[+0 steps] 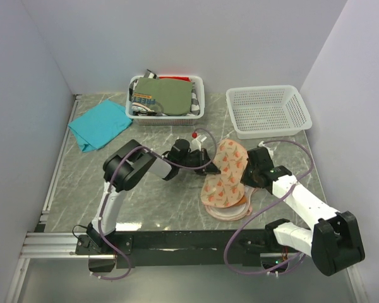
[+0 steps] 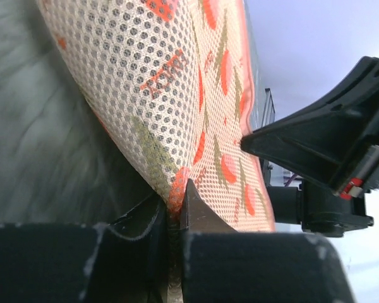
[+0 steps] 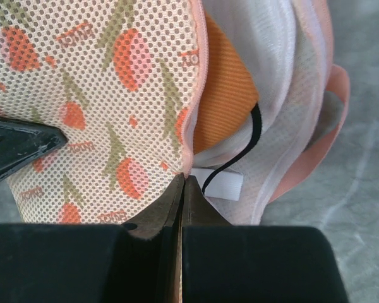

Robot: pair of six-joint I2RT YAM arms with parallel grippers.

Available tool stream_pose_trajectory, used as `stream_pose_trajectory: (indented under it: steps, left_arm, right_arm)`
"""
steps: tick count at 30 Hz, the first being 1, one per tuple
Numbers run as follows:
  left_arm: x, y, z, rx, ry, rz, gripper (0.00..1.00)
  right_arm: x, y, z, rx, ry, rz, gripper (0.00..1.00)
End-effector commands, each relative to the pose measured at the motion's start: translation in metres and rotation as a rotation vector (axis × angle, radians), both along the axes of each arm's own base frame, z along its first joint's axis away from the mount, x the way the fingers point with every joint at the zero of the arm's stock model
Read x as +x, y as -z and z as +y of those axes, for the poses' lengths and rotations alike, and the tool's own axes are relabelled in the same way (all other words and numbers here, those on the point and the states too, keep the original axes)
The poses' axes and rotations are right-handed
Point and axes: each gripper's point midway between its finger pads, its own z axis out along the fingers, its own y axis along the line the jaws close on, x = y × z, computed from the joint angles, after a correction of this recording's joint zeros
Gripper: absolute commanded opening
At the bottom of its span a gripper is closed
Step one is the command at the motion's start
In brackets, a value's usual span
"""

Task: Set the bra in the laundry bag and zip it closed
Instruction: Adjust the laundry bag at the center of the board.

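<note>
The laundry bag (image 1: 226, 180), a pinkish mesh case with orange-red print, lies mid-table with its upper half raised. My left gripper (image 1: 205, 161) is shut on that half's left edge, pinching the mesh (image 2: 177, 82) between its fingertips (image 2: 191, 205). My right gripper (image 1: 246, 177) is shut on the pink rim of the opposite edge (image 3: 192, 126). Inside the opening, the right wrist view shows the rust-orange bra (image 3: 221, 95) with a thin dark strap (image 3: 256, 132) against the white lining. From above, only an edge of the bra shows from under the raised half.
A white basket (image 1: 199, 101) holding folded clothes stands at the back centre. An empty white mesh basket (image 1: 268, 110) is at the back right. A teal cloth (image 1: 100, 124) lies at the back left. Walls close in on three sides.
</note>
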Motion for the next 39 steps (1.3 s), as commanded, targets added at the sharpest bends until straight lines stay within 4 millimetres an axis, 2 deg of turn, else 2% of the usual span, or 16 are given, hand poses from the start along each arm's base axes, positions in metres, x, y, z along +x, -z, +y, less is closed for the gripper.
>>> stream_pose_trajectory:
  steps: [1,3,5,6,7,8,9,11,12,13,15,16,17,21,28,39]
  left_arm:
    - [0.025,-0.035,0.036,0.002,-0.121,-0.096,0.08]
    - [0.035,-0.047,0.053,0.032,-0.185,-0.119,0.08]
    - [0.033,-0.043,0.070,0.092,-0.220,-0.133,0.08]
    - [0.043,-0.058,0.079,0.108,-0.283,-0.174,0.08]
    - [0.039,-0.047,0.089,0.180,-0.295,-0.161,0.08]
    - [0.043,-0.047,0.097,0.213,-0.329,-0.170,0.09]
    - [0.043,-0.058,0.104,0.233,-0.358,-0.189,0.10]
    - [0.045,-0.047,0.125,0.340,-0.434,-0.180,0.20]
    - [0.046,-0.056,0.131,0.348,-0.461,-0.197,0.21]
    - [0.045,-0.047,0.143,0.400,-0.499,-0.188,0.28]
    - [0.044,-0.051,0.153,0.417,-0.535,-0.193,0.47]
    - [0.042,-0.045,0.157,0.437,-0.543,-0.182,0.93]
    - [0.041,-0.042,0.161,0.458,-0.557,-0.177,0.96]
    - [0.040,-0.029,0.162,0.482,-0.557,-0.146,0.96]
    - [0.043,-0.029,0.160,0.479,-0.558,-0.140,0.96]
    - [0.040,-0.033,0.163,0.479,-0.560,-0.140,0.96]
  right_arm:
    - [0.021,-0.019,0.021,0.048,-0.081,-0.077,0.00]
    - [0.027,-0.024,0.034,0.063,-0.123,-0.084,0.00]
    - [0.034,-0.023,0.046,0.066,-0.157,-0.074,0.00]
    - [0.038,-0.030,0.058,0.078,-0.190,-0.090,0.00]
    - [0.042,-0.032,0.065,0.082,-0.211,-0.093,0.00]
    - [0.045,-0.027,0.072,0.079,-0.227,-0.079,0.00]
    - [0.049,-0.035,0.087,0.093,-0.263,-0.097,0.00]
    - [0.053,-0.032,0.101,0.092,-0.291,-0.084,0.00]
    - [0.057,-0.038,0.110,0.097,-0.305,-0.098,0.00]
    - [0.056,-0.035,0.116,0.082,-0.315,-0.093,0.00]
    - [0.059,-0.037,0.120,0.077,-0.308,-0.097,0.00]
    - [0.059,-0.035,0.118,0.068,-0.300,-0.097,0.00]
    - [0.058,-0.032,0.115,0.057,-0.287,-0.093,0.00]
    - [0.054,-0.030,0.098,0.007,-0.246,-0.107,0.00]
    - [0.045,-0.038,0.063,-0.051,-0.125,-0.154,0.00]
    - [0.035,0.005,0.004,-0.225,-0.016,-0.015,0.04]
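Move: Both hands already pinch the laundry bag, left fingers on its left edge, right on its right edge. The board's centre lies some 12 cm left and 1 cm ahead of the left hand, about 23 cm left and 6 cm ahead of the right, and 4 cm below both. From the left hand, the clothes basket stands 28 cm ahead and 20 cm left; from the right, the empty basket is 29 cm ahead and 9 cm right, both about level. Draw the bag leftward between both grippers towards the board's centre; partway, open the left fingers wide, let go of its edge and carry on left, some 16 cm in all, turning counter-clockwise and arcing up, then partly down. Keep the right fingers shut on their edge, going about 12 cm left and a little forward, then back right some 8 cm, sinking slightly at the end. ##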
